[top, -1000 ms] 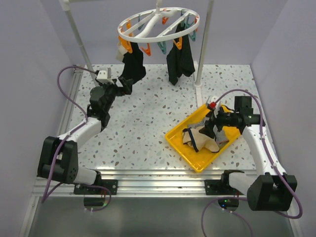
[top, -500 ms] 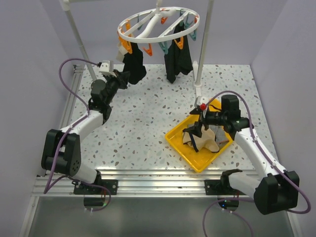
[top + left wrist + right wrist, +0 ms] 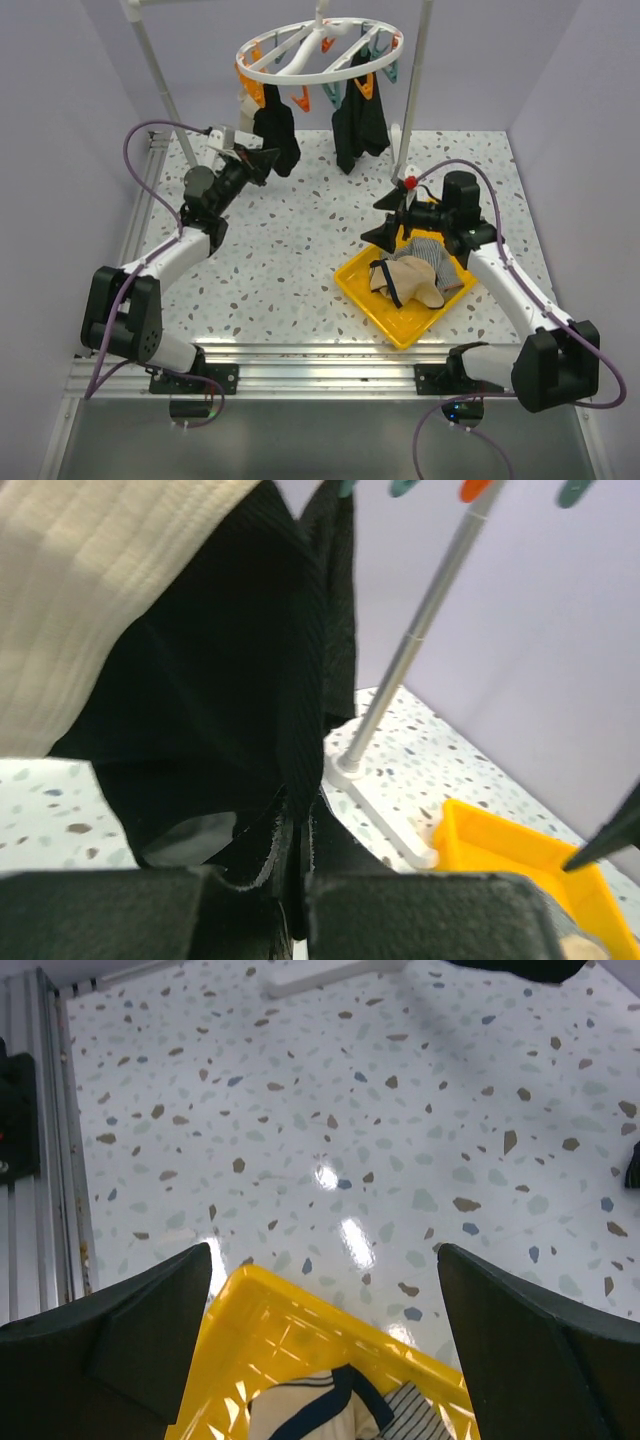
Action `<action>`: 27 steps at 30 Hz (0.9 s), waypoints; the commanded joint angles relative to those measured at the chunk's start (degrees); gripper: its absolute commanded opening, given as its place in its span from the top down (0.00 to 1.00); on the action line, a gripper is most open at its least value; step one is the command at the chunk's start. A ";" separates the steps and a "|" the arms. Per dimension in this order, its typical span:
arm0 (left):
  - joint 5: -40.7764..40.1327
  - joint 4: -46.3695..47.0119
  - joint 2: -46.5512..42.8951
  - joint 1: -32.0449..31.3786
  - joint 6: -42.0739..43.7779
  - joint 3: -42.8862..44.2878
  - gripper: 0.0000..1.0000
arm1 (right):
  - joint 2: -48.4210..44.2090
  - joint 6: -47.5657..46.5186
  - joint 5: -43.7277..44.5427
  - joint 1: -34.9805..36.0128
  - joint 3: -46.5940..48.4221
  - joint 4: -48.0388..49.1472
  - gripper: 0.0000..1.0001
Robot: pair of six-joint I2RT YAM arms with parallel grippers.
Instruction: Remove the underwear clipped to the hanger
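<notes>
The round white hanger (image 3: 320, 45) hangs at the back with orange and teal pegs. Two pieces of black underwear are clipped to it, one on the left (image 3: 276, 132) and one on the right (image 3: 360, 122). My left gripper (image 3: 264, 160) is shut on the lower edge of the left black piece (image 3: 230, 710); the jaws (image 3: 298, 852) pinch the fabric between them. A pale ribbed garment (image 3: 100, 600) hangs just behind it. My right gripper (image 3: 386, 222) hovers open and empty over the far corner of the yellow tray (image 3: 290, 1330), its fingers (image 3: 130, 1330) wide apart.
The yellow tray (image 3: 368, 310) at the right holds beige underwear (image 3: 410, 282) and a grey-and-white striped piece (image 3: 442, 266). White upright poles (image 3: 160, 80) (image 3: 412, 90) flank the hanger. One pole's foot (image 3: 400, 178) rests on the speckled table near the tray.
My left gripper has risen toward the hanger and shut on the left black underwear. My right gripper has lifted out of the tray and moved up and left, still open.
</notes>
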 commanded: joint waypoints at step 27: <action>-5.95 8.41 6.04 -15.51 -13.68 10.88 1.00 | 9.10 -6.24 33.23 16.03 12.67 24.39 0.02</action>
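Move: The black underwear's middle is about 3 cm ahead of the left hand and 8 cm above it; its shut fingers already pinch the lower part. The right gripper, where it is headed, is some 22 cm right, 14 back, 7 lower. Beige cloth: 4 ahead, 6 left, 12 up; second black garment: 10 ahead, 19 right, 5 up. From the right hand, the underwear is 17 ahead, 22 left, 15 up; yellow basket 3 back, 11 right, 17 below. The black underwear, still pinched in the left fingers, is drawn right about 11 cm towards the right gripper, also rising and coming back a little, while that wrist turns some 15 degrees clockwise. The empty right hand leaves the basket, climbing about 10 cm as it goes left and forward, then levels off leftward and rolls, fingers wide open, ending close to the left fingertips. ##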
